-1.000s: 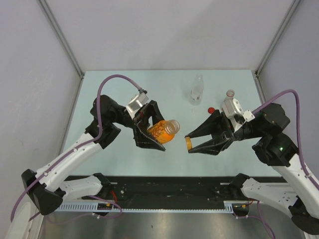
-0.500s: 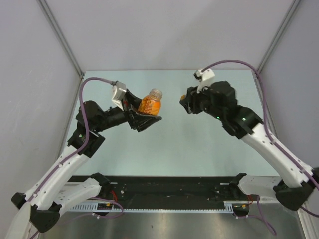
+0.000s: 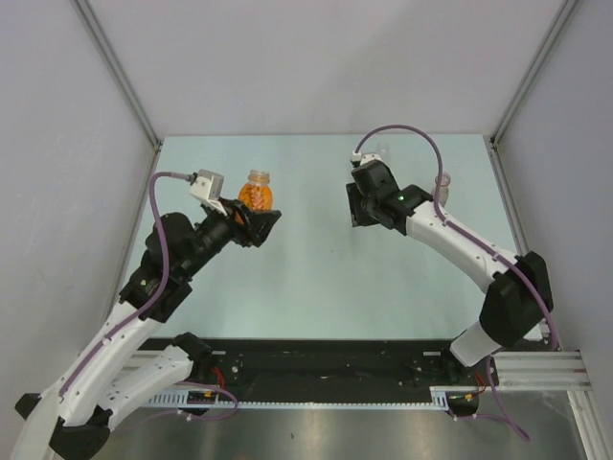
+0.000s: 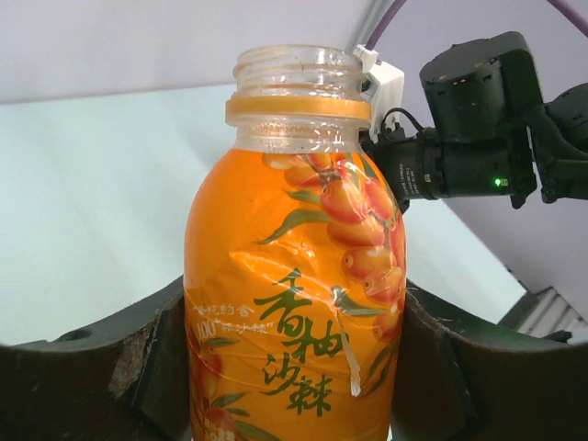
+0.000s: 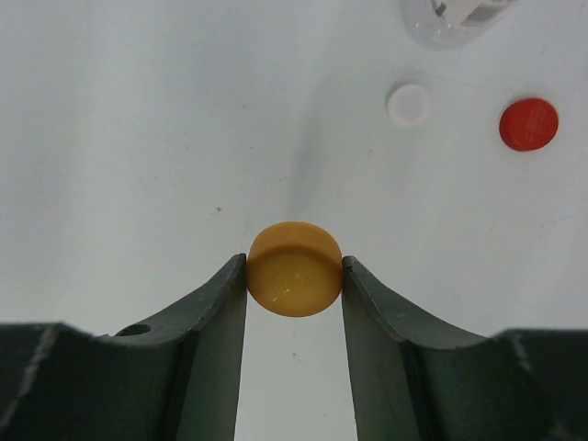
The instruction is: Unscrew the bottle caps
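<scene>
My left gripper [image 3: 253, 217] is shut on the squat orange bottle [image 3: 257, 195] and holds it upright at the table's back left. In the left wrist view the bottle [image 4: 294, 276] has an open, capless neck with an orange ring. My right gripper [image 5: 294, 267] is shut on the orange cap [image 5: 294, 271] and holds it above the table; in the top view this gripper [image 3: 358, 205] is at the back middle. A white cap [image 5: 409, 104] and a red cap [image 5: 528, 124] lie on the table beyond it. A clear bottle [image 5: 450, 18] stands just past them.
A second clear bottle [image 3: 442, 182] shows partly behind the right arm [image 3: 450, 235] at the back right. The right arm's wrist [image 4: 478, 119] is close beside the orange bottle's neck in the left wrist view. Grey walls enclose the table on three sides.
Both arms have reached farther toward the back. The left gripper carried the orange bottle left and back and turned it upright. The right gripper carried the orange cap back toward the loose caps.
</scene>
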Robot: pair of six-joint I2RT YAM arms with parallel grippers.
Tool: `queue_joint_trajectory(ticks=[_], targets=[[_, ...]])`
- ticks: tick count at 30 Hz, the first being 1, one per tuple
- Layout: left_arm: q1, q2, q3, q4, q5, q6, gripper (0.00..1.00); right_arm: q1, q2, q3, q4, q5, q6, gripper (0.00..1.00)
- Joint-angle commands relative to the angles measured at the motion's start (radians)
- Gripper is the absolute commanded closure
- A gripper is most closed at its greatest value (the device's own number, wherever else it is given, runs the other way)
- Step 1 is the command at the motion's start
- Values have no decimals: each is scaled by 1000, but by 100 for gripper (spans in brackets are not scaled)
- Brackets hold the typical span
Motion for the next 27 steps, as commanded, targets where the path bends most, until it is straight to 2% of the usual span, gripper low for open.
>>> queue_joint_trajectory(ticks=[1,14,27], targets=[[4,-53,-35,-19,-78,16,98,-31,91,-28,48,-18,44,100],[4,-69,-77,-13,-75,7,98,-72,295,-57,125,-61,86,100],[6,-50,-94,-7,-65,-2,98,-74,369,-106,189,-96,104,99]])
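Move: The bare table spot for the orange cap lies nearly straight below the right hand holding it: about 17 cm down, 1 cm ahead, 1 cm right. At table level, the white cap is some 10 cm ahead and 4 cm right of that hand, the red cap 10 cm ahead and 11 cm right. The clear bottle stands about 15 cm ahead, 5 cm right. From the left hand the spot is roughly 11 cm ahead, 20 cm right, 34 cm down. The orange cap, still pinched in the right fingers, is carried almost straight down about 16 cm to the open table short of the white cap, quickly at first, then slower, while the hand tips nearly 20 degrees steeper. The left hand keeps its grip on the open orange bottle, sinking about 4 cm and easing slightly left. ##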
